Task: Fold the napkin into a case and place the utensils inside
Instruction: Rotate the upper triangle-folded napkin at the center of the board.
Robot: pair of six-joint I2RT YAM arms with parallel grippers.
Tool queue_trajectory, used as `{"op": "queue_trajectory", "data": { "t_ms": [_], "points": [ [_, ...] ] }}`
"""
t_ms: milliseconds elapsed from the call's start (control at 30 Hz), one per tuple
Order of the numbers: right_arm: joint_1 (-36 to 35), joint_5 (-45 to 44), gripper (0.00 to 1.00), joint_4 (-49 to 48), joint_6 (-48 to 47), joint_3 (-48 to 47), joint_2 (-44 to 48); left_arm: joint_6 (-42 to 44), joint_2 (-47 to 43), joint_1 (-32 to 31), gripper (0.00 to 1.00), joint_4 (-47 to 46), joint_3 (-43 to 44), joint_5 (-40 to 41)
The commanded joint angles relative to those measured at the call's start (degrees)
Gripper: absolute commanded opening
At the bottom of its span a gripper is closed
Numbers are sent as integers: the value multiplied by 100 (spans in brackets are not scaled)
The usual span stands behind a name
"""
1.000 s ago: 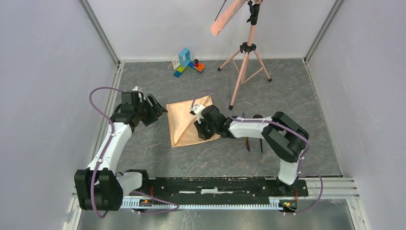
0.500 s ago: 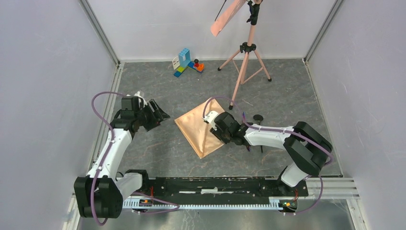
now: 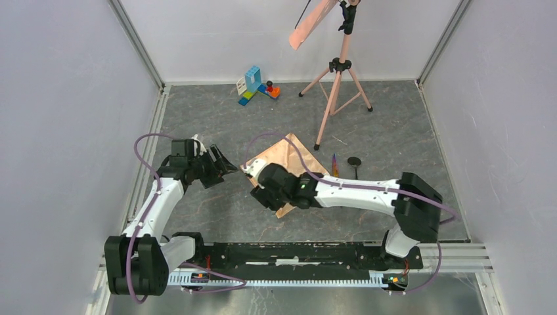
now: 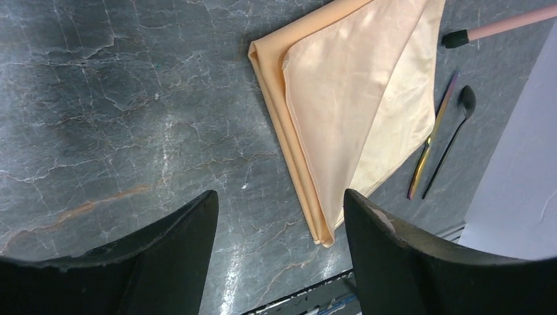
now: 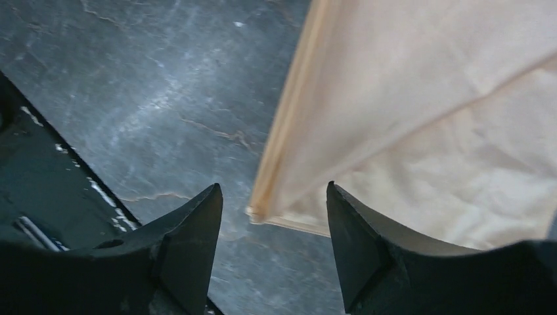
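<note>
The peach-tan napkin lies folded in flat layers on the grey floor, and no narrow case shows. My right gripper is open just above the napkin's near corner, which rests between the fingers, touching neither. My left gripper is open over bare floor to the left of the napkin. The utensils lie right of the cloth: an iridescent purple-gold piece and a thin black spoon.
A pink tripod stands behind the napkin, one foot close to its far edge. Toy blocks sit at the back. The black base rail runs along the near edge, with walls on both sides.
The right gripper has opened and let the napkin go, then swung left to the napkin's near corner. The napkin now lies turned and further right. The left gripper edged right.
</note>
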State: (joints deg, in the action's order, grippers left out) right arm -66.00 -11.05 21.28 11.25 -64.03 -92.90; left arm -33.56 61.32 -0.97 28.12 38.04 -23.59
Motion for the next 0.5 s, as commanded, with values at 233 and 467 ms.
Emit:
{"op": "queue_trajectory", "data": {
  "t_ms": [233,467],
  "points": [
    [-234,-261,57,743,938,-953,-1021,198,336,36,77,-139,245,-353],
    [-247,-204,47,772,981,-1108,-1273,226,327,45,77,-165,232,-533]
  ]
}}
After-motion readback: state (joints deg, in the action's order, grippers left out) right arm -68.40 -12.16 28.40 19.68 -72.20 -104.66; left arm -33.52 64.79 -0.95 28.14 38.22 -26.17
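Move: The near corner of the turned napkin lies about 4 cm back and 3 cm to the right of the right hand, some 8 cm below it. The napkin's middle is roughly 7 cm ahead and 5 cm right of that hand, and the napkin's left corner about 11 cm ahead and 8 cm left. From the left hand, the near corner is about 12 cm back, 13 cm right and 9 cm down. Downward about 4 cm, the right hand sinks beside the napkin's near corner, shifting a little back and to the left during the first part and then easing to a stop with its fingers still above the table. The wrist tips some 10 degrees steeper and the wide-open fingers narrow to about half open, gripping nothing yet. ##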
